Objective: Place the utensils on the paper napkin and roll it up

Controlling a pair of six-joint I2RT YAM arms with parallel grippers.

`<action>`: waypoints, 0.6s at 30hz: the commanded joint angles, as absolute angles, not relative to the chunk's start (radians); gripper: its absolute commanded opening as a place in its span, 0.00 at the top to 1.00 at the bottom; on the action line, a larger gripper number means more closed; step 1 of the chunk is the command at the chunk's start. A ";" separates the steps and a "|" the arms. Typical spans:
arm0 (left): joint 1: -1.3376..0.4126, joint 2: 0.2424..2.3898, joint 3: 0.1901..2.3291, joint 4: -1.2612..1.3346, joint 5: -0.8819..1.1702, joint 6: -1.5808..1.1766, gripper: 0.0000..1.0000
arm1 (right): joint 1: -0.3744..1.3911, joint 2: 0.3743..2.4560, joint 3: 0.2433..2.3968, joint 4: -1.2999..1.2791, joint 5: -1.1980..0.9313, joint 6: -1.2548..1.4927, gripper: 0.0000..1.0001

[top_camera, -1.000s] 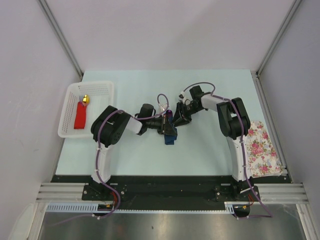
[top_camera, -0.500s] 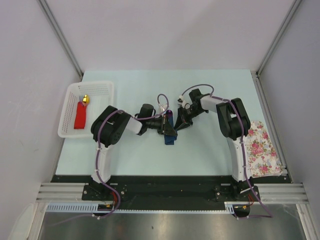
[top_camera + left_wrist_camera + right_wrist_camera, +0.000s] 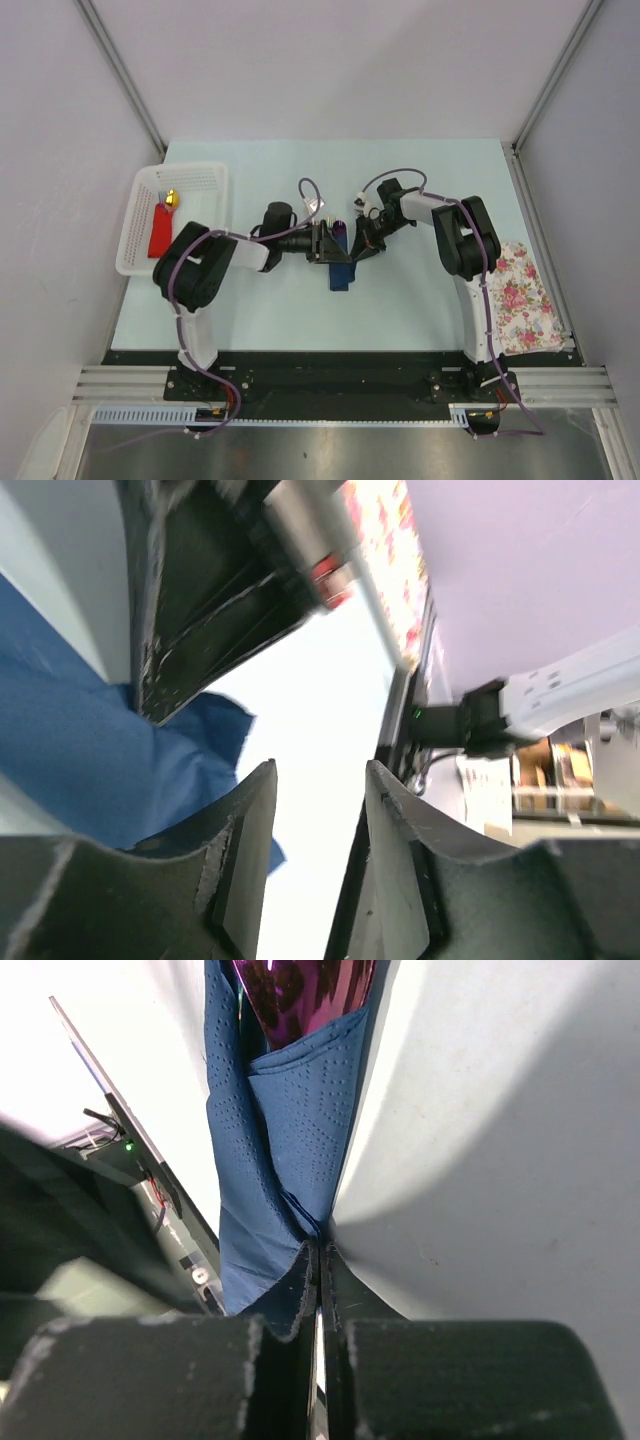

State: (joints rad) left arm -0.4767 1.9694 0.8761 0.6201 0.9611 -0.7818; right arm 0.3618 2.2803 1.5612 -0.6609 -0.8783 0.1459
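Observation:
The navy paper napkin (image 3: 342, 274) lies folded lengthwise mid-table, wrapped around the utensils. A shiny purple utensil end (image 3: 300, 995) and fork tines show, poking out of the far end of the fold. My right gripper (image 3: 322, 1250) is shut, pinching the near edge of the paper napkin (image 3: 285, 1150). In the top view the right gripper (image 3: 357, 248) sits at the roll's upper right. My left gripper (image 3: 320, 775) is open with nothing between its fingers, and the paper napkin (image 3: 100, 750) lies just to its side. From above, the left gripper (image 3: 328, 244) sits at the roll's upper left.
A white basket (image 3: 140, 262) at the left edge holds a red flat object (image 3: 160, 236) with a gold spoon (image 3: 172, 198). A floral cloth (image 3: 522, 298) lies at the right edge beside the right arm's base.
My left gripper has opened, let go of the napkin and risen. My right gripper has closed onto the napkin's edge.

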 commanded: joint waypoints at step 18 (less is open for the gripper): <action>-0.486 1.996 0.890 0.437 0.922 -0.715 0.81 | 0.357 2.293 1.509 -0.652 -0.730 0.150 1.00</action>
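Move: The rolled napkin's middle lies about 6 cm below the left hand, some 1 cm ahead and 1 cm to its right. At the napkin's far end, the purple spoon head is about 8 cm ahead and 1 cm right of that hand, and the green fork head 9 cm ahead and 1 cm left. For the right hand, already pinching the right edge, the napkin's middle is about 3 cm left and 1 cm ahead, at its height. Left rises about 3 cm, then sinks about 5 and backward over the napkin, fingers narrowing; right keeps pinching its edge. ##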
